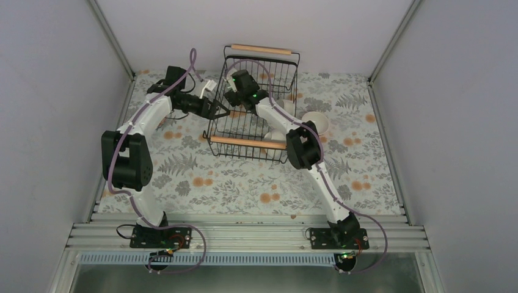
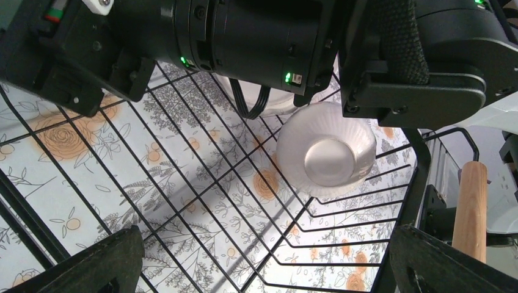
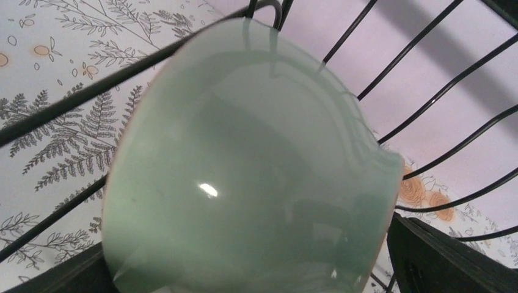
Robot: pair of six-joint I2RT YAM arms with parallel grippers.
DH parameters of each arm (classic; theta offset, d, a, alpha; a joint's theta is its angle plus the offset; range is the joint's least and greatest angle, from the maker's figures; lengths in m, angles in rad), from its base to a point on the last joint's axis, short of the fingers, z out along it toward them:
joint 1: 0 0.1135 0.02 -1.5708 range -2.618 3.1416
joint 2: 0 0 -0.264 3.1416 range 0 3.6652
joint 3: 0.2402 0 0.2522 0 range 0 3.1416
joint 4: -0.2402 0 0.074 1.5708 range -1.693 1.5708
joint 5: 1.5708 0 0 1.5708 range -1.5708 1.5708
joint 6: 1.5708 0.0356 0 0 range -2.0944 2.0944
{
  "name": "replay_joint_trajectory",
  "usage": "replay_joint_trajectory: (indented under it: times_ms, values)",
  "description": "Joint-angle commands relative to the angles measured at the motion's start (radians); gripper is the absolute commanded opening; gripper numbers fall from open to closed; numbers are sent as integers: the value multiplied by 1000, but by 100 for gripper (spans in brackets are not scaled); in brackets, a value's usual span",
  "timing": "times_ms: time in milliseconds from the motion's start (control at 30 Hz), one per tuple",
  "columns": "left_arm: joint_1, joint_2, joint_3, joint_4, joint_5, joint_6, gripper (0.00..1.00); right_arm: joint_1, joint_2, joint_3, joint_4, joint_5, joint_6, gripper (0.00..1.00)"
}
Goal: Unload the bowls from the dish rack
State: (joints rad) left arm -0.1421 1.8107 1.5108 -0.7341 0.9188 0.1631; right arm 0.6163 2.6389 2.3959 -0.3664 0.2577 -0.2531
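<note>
The black wire dish rack with wooden handles stands at the back middle of the table. My right gripper reaches down into it. In the right wrist view a pale mint-green bowl fills the space between the wide-apart fingers of the right gripper; I cannot tell whether they touch it. My left gripper is open over the rack's left wall, with nothing between its fingers. It sees a scalloped white bowl lying bottom-up under the right wrist.
A white bowl sits on the floral tablecloth just right of the rack. More white bowls show in the rack's near right corner, partly hidden by the right arm. A wooden handle is close to the left gripper's right finger. Walls enclose the table.
</note>
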Motion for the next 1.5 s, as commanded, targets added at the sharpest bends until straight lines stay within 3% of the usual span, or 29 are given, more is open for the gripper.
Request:
replay_joint_trajectory:
  times_ms: [0, 300, 500, 967, 1167, 1467]
  values:
    - [-4, -14, -12, 9, 29, -7, 100, 10, 10, 21, 73, 33, -14, 92]
    - [-4, -28, -10, 7, 35, -2, 100, 4, -22, -8, 57, 7, -3, 45]
    - [-4, -33, -3, 0, 35, 6, 100, -6, -99, -85, 67, 7, 10, 37]
    - [-2, -55, 95, -69, 35, 54, 100, -54, -254, -126, 30, 0, 20, 31]
    - [-2, -51, 190, -142, 38, 118, 100, -91, -313, -129, -29, -71, 62, 31]
    - [3, -103, 338, -206, -157, 175, 100, -135, -453, -164, -137, -255, 118, 30]
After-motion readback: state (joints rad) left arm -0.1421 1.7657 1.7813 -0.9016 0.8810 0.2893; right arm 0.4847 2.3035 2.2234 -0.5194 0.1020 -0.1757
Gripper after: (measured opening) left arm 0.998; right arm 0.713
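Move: The green bowl stands between the right hand's open fingers, its middle about 2 cm farther out and level with them. From that hand, the farther white bowl in the rack is some 15 cm right and 10 back; the nearer white bowl 14 right and 19 back. The white bowl on the table is roughly 27 right, 10 back and 8 lower. From the left hand the green bowl lies about 19 ahead, 4 right and 10 below. Closing first, almost in place, the right fingers pinch the green bowl and keep it. Then the right hand lifts it about 11 cm and carries it some 8 cm right over the rack, easing back slightly, with a small roll. Late on, the empty, open left hand rises roughly 9 cm away from the rack, rolling about 15 degrees. ##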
